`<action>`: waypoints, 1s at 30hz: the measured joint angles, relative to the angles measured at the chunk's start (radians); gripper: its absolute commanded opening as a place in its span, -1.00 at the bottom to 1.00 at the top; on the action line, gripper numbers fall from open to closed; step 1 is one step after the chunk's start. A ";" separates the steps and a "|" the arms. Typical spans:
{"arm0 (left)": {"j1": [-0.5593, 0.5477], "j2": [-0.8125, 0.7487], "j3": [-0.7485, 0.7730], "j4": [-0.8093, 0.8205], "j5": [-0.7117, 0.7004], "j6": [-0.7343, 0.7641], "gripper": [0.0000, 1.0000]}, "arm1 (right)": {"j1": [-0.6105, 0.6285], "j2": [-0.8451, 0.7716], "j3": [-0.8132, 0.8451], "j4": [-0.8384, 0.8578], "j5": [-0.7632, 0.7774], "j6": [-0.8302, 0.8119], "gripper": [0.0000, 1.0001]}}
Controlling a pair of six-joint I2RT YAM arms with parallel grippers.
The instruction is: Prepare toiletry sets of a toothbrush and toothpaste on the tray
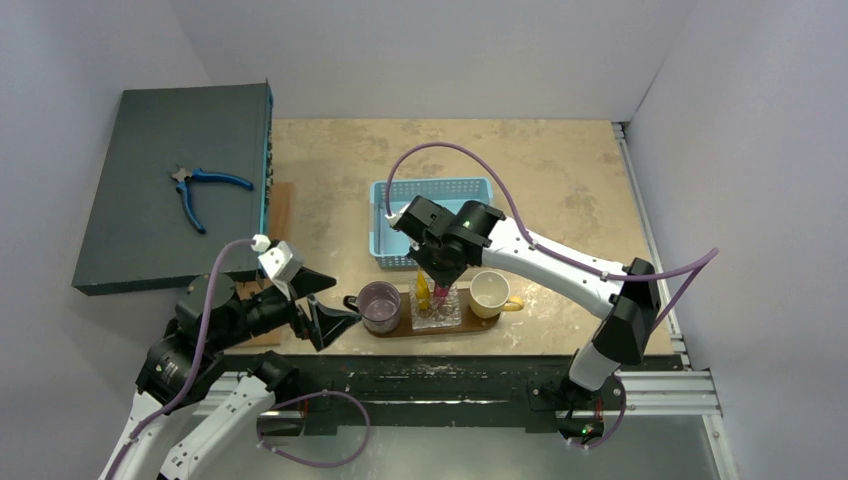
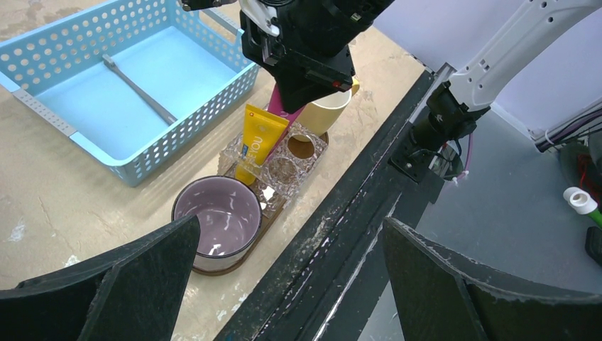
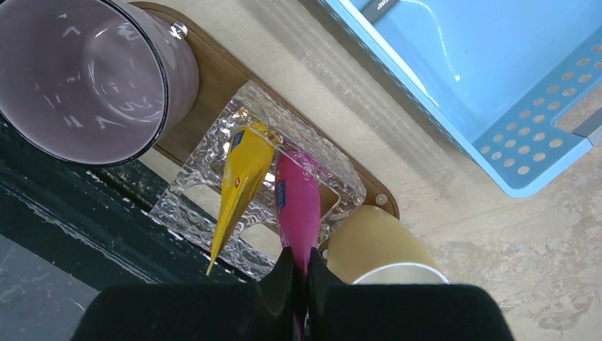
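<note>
The dark brown tray (image 1: 395,329) lies near the table's front edge. It bears a purple cup (image 1: 379,304), a clear glass holder (image 1: 447,313) and a cream cup (image 1: 489,292). The yellow toothpaste tube (image 3: 245,181) stands tilted in the holder (image 3: 192,195). My right gripper (image 3: 298,273) is shut on the tail of the pink toothpaste tube (image 3: 297,202), whose lower end is in the holder beside the yellow one. A slim dark grey toothbrush (image 2: 138,89) lies in the blue basket (image 2: 42,117). My left gripper (image 1: 335,303) is open and empty, just left of the purple cup.
The blue basket (image 1: 478,186) sits right behind the tray. A grey slab (image 1: 140,130) at the far left carries blue-handled pliers (image 1: 200,185). A lighter wooden board (image 1: 281,205) lies beside it. A black rail (image 1: 450,370) runs along the table's front edge.
</note>
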 measured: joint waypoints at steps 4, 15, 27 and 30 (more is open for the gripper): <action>0.000 0.005 0.000 0.000 0.000 0.000 1.00 | 0.000 0.000 -0.013 0.010 0.000 -0.003 -0.91; 0.000 0.013 -0.001 0.000 0.000 0.000 1.00 | -0.006 0.011 -0.041 0.043 0.000 -0.013 -0.75; 0.000 0.023 -0.002 0.000 0.000 0.000 1.00 | -0.014 0.012 -0.032 0.050 0.032 -0.020 -0.32; 0.000 0.024 -0.003 0.000 -0.001 0.000 1.00 | -0.022 0.012 -0.006 0.047 0.048 -0.021 -0.21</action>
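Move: The right hand holds the magenta toothpaste by its crimped end, with the tube's other end already in the clear holder. The holder's middle is roughly 2 cm to the hand's left, level fore and aft, some 8 cm below. The yellow toothpaste stands about 4 cm left and 1 cm ahead, the cream mug some 8 cm right and 1 cm ahead, and the purple mug about 12 cm left and level. From the left hand, the holder is about 16 cm right, 5 cm ahead and 20 cm lower. Still pinching the magenta toothpaste's crimped end, the right hand eases about 1.5 cm down towards the clear holder, its fingers starting to part on the way. They go on opening to about a third and let go of the tube, and the hand then slides some 2 cm forward towards the basket, rising about 1 cm at the last. ##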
